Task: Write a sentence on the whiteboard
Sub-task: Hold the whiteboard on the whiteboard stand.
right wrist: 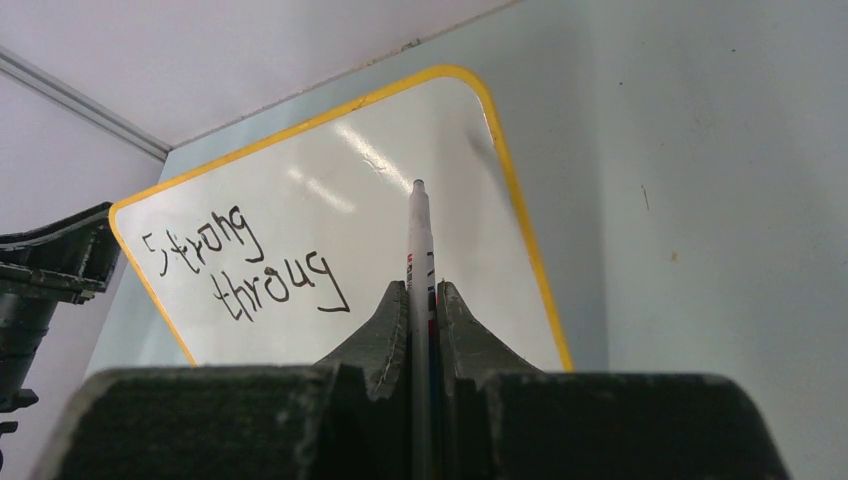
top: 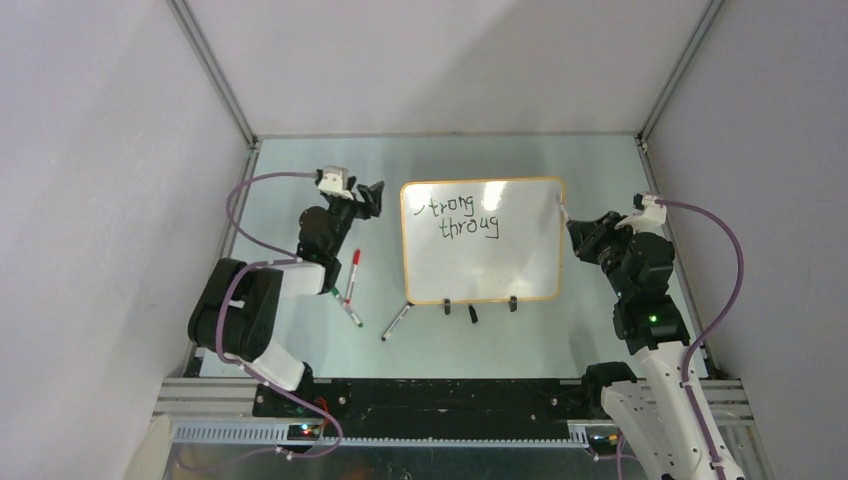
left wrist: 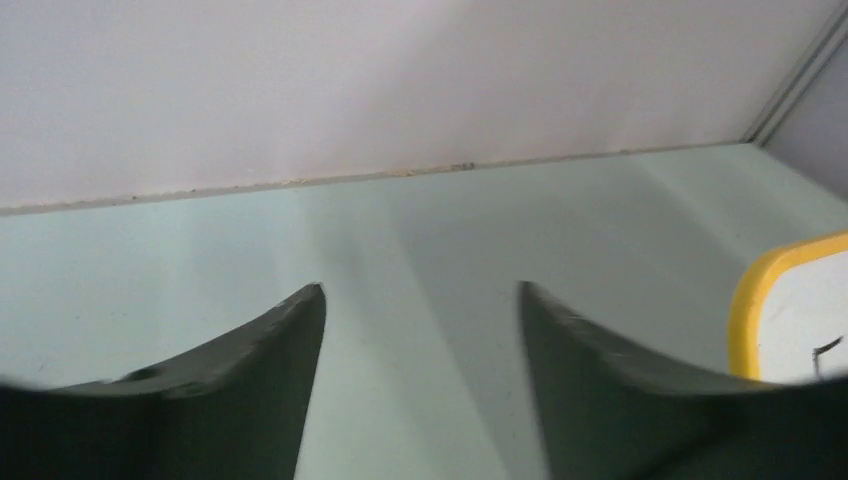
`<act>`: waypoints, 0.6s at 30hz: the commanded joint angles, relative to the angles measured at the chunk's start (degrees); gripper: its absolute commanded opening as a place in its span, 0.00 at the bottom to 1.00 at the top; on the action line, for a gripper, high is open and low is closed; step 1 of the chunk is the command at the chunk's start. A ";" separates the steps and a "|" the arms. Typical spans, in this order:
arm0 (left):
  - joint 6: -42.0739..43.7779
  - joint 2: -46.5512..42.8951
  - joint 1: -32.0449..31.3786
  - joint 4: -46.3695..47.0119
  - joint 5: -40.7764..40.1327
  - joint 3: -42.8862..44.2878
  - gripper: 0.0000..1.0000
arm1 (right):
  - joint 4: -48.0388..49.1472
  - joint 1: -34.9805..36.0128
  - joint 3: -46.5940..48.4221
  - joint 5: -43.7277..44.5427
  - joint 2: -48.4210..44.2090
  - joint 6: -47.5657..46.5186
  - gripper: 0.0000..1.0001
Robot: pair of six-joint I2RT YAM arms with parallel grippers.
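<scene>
The whiteboard point(top: 480, 262) stands upright mid-table, yellow-rimmed, with two black clip feet at its bottom edge. The sentence point(top: 462, 218) reads "Strong throug" in two black lines, also clear in the right wrist view point(right wrist: 250, 265). My right gripper point(top: 568, 222) sits at the board's right edge, shut on a white marker point(right wrist: 418, 240) whose tip points at the board's upper right part. I cannot tell whether the tip touches the board. My left gripper point(top: 378, 192) hovers just left of the board's upper left corner point(left wrist: 790, 310), open, with nothing between its fingers point(left wrist: 300, 330).
Loose markers lie left of the board: a red-capped one point(top: 352, 272), another point(top: 350, 313) and one near the lower left corner point(top: 396, 322). A small black cap point(top: 473, 313) rests between the clip feet. Enclosure walls stand on the left, right and far sides.
</scene>
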 commanded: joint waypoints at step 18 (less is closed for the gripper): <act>-2.17 -6.43 -3.63 -13.61 -15.96 -2.07 0.99 | 1.23 0.39 0.23 0.17 -1.29 0.29 0.00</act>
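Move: The whiteboard leans on its stand to the left hand's right, its middle some 25 cm over, 8 cm back and 6 cm lower; the near left edge is only about 7 cm off. The red marker lies about 8 cm back and 8 cm left, the green marker 15 cm back and 9 cm left, both nearly 20 cm below. From the right hand, the whiteboard's middle is about 8 cm ahead, 20 cm left and 12 cm down. Touching nothing, the left hand opens its fingers wide beside the whiteboard's left edge while sinking about 4.5 cm, easing roughly 2 cm left and 2 cm back. Its fingers tip down some 10 degrees and swing about as much counter-clockwise. The right hand stays put, still gripping its marker. ##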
